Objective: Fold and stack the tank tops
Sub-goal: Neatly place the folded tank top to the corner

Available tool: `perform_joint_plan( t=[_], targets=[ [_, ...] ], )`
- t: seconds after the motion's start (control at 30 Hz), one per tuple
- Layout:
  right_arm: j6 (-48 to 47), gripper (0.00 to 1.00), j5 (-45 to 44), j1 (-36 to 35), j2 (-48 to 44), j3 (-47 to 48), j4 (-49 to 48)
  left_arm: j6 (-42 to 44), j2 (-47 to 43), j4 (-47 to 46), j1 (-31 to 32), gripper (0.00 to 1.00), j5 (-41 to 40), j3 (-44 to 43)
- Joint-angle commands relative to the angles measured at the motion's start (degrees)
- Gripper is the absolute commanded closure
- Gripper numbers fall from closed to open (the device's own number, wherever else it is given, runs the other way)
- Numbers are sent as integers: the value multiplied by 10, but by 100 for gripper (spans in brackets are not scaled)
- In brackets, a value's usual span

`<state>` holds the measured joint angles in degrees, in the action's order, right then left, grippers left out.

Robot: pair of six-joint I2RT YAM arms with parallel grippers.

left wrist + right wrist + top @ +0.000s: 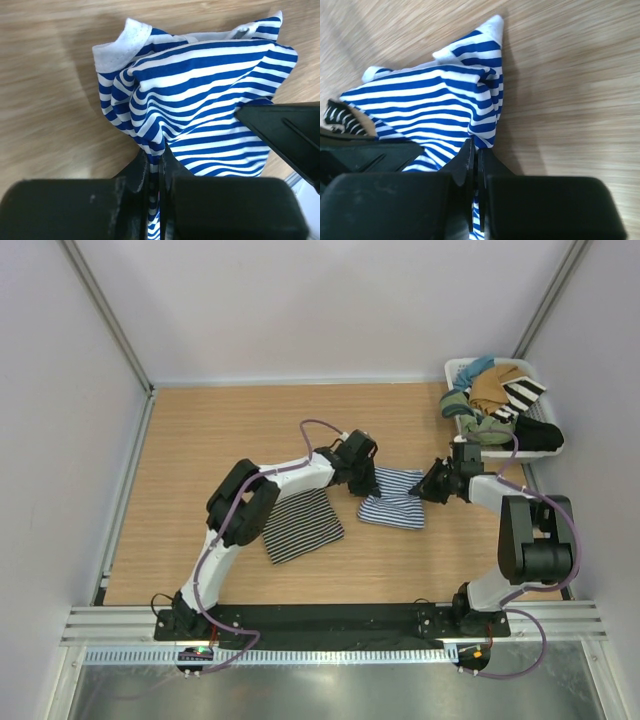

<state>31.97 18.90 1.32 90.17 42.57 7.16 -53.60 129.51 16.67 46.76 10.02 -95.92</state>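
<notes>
The blue-and-white tank top (393, 498) is held folded just above the table, between both arms. My left gripper (360, 483) is shut on its left edge; in the left wrist view striped cloth (200, 95) runs down between the closed fingers (156, 165). My right gripper (428, 485) is shut on the top's right edge, and the right wrist view shows the cloth (430, 107) pinched at the fingertips (478, 155). The fine black-and-white tank top (300, 525) lies folded flat just left of the blue one, near my left arm.
A white basket (455, 370) at the back right holds tan, green, teal and black clothes and a bold wide-striped cloth (524, 393). The wooden table (220, 430) is bounded by white walls and a metal rail at the near edge.
</notes>
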Motion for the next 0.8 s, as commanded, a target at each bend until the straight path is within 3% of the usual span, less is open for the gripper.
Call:
perform_joint_plan(
  t=[0.0,0.13,0.43,0.77],
  targets=[
    [10,99,66,-13,-48,11,8,26,-62,40,3,100,-38,12],
    [6,99,91,-13,-73,36,38,30,-126,63,3,100,-40,20],
    [-5,99,102,-95,-91,117,111,38,-224,99,1,100,-54,62],
    [31,99,91,-197,-61,170,85,23,-401,115,-31,100,-134,241]
  ],
)
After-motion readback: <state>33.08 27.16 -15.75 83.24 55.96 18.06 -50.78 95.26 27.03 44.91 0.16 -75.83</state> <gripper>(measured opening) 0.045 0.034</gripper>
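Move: Both hands already pinch the far edge of the folded blue-striped tank top, whose middle lies about 6 cm right and 2 cm back of the left hand, and 6 cm left and 2 cm back of the right. The folded black-striped tank top is about 19 cm left and 8 cm back of the left hand, some 30 cm left and 8 cm back of the right. The clothes basket stands roughly 24 cm right and 17 cm ahead of the right hand. Fingers shut on the blue-striped top, both hands lift about 11 cm, then carry left towards the black-striped top. ##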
